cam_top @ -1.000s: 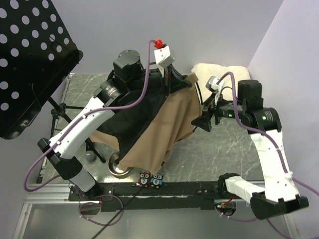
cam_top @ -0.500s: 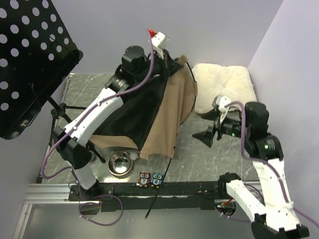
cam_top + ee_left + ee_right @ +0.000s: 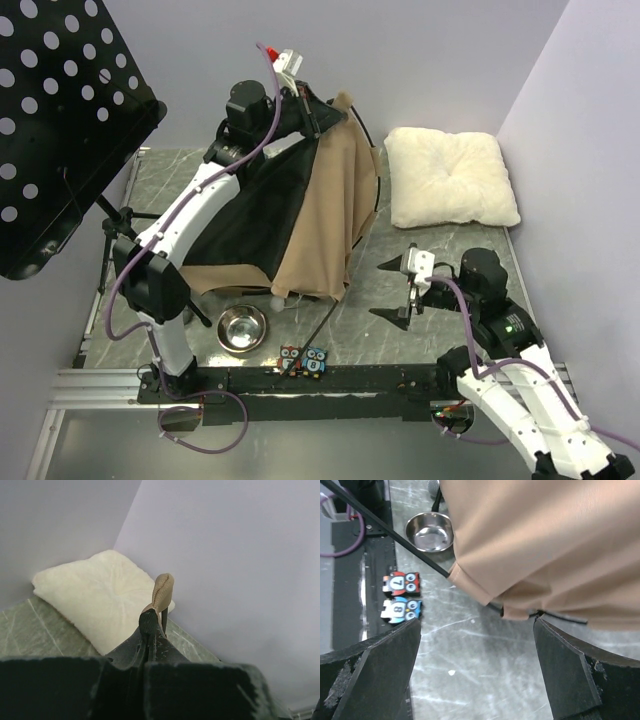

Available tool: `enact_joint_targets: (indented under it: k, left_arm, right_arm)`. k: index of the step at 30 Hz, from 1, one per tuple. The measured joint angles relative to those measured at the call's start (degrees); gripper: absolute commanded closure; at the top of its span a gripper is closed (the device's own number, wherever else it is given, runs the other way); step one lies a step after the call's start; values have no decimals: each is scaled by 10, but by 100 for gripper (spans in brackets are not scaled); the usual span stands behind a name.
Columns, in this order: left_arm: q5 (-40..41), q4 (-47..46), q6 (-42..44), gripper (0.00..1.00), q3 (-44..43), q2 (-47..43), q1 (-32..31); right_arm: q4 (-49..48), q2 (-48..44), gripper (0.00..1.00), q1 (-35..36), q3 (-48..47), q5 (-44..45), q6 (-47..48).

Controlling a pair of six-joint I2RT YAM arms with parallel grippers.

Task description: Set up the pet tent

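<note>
The pet tent (image 3: 325,215) stands partly raised in the middle of the table, tan fabric on the right and a black panel (image 3: 250,215) on the left. My left gripper (image 3: 316,116) is high at the back, shut on the tent's top fold. In the left wrist view that tan fold (image 3: 162,591) sticks out past the shut left gripper (image 3: 150,622). A thin black pole (image 3: 375,190) arcs along the tent's right side. My right gripper (image 3: 388,290) hangs open, right of the tent's lower corner, apart from it. The right wrist view shows the open right gripper (image 3: 477,625) over bare table, below the tan hem (image 3: 485,592) and a pole (image 3: 390,540).
A white fluffy cushion (image 3: 450,180) lies at the back right. A steel bowl (image 3: 242,328) sits near the front left, with two owl number tags (image 3: 302,360) beside it. A black perforated panel (image 3: 60,110) and a tripod stand (image 3: 120,225) fill the left side.
My left gripper has carried the tent's top back and to the left. My right gripper has moved toward the near side and stayed open. The cushion is now uncovered.
</note>
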State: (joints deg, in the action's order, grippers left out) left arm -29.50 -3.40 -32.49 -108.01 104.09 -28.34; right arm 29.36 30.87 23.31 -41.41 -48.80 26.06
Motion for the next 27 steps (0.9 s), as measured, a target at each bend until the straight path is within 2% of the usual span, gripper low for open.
enact_joint_targets:
  k: [7, 14, 20, 24, 26, 27]
  left_arm:
    - [-12, -26, -28, 99, 0, 29, 22]
    - [-18, -33, -38, 99, 0, 44, 26]
    - [-21, -36, -42, 99, 1, 44, 25]
    - [-19, -36, -42, 99, 1, 46, 25]
    - [-17, -36, -42, 99, 1, 47, 25]
    - [-16, -36, -42, 99, 1, 47, 25]
  right_arm:
    - [-40, 32, 0, 104, -3, 39, 37]
    - [-46, 105, 1, 204, -53, 70, 71]
    - [-67, 162, 9, 244, -114, 87, 57]
    - [-84, 177, 23, 269, -150, 85, 28]
    - [-90, 177, 23, 276, -156, 80, 14]
    - [-94, 177, 20, 278, -157, 77, 7]
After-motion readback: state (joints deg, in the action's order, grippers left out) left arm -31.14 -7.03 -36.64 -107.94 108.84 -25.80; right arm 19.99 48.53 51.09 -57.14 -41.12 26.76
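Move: The black pole, where it comes out of the tent's near corner, lies about 10 cm to the right gripper's left, some 5 cm back and 3 cm higher; that tent corner is about 9 cm left and almost level. The owl toys sit on the table about 16 cm left, 5 cm back and 23 cm below, the steel bowl about 29 cm left and 3 cm ahead. From the left gripper the pole is roughly 34 cm back, 3 cm left and 16 cm lower. Bring the open right gripper about 10 cm left towards the pole at the tent's near corner, drawing back 4 cm and rising some 8 cm, mostly late; turn it 20 degrees counter-clockwise and start closing the fingers, still wide, around the pole. Keep the left gripper shut on the tent's upper edge, easing it 3 cm forward and 3 cm down, then hold. ##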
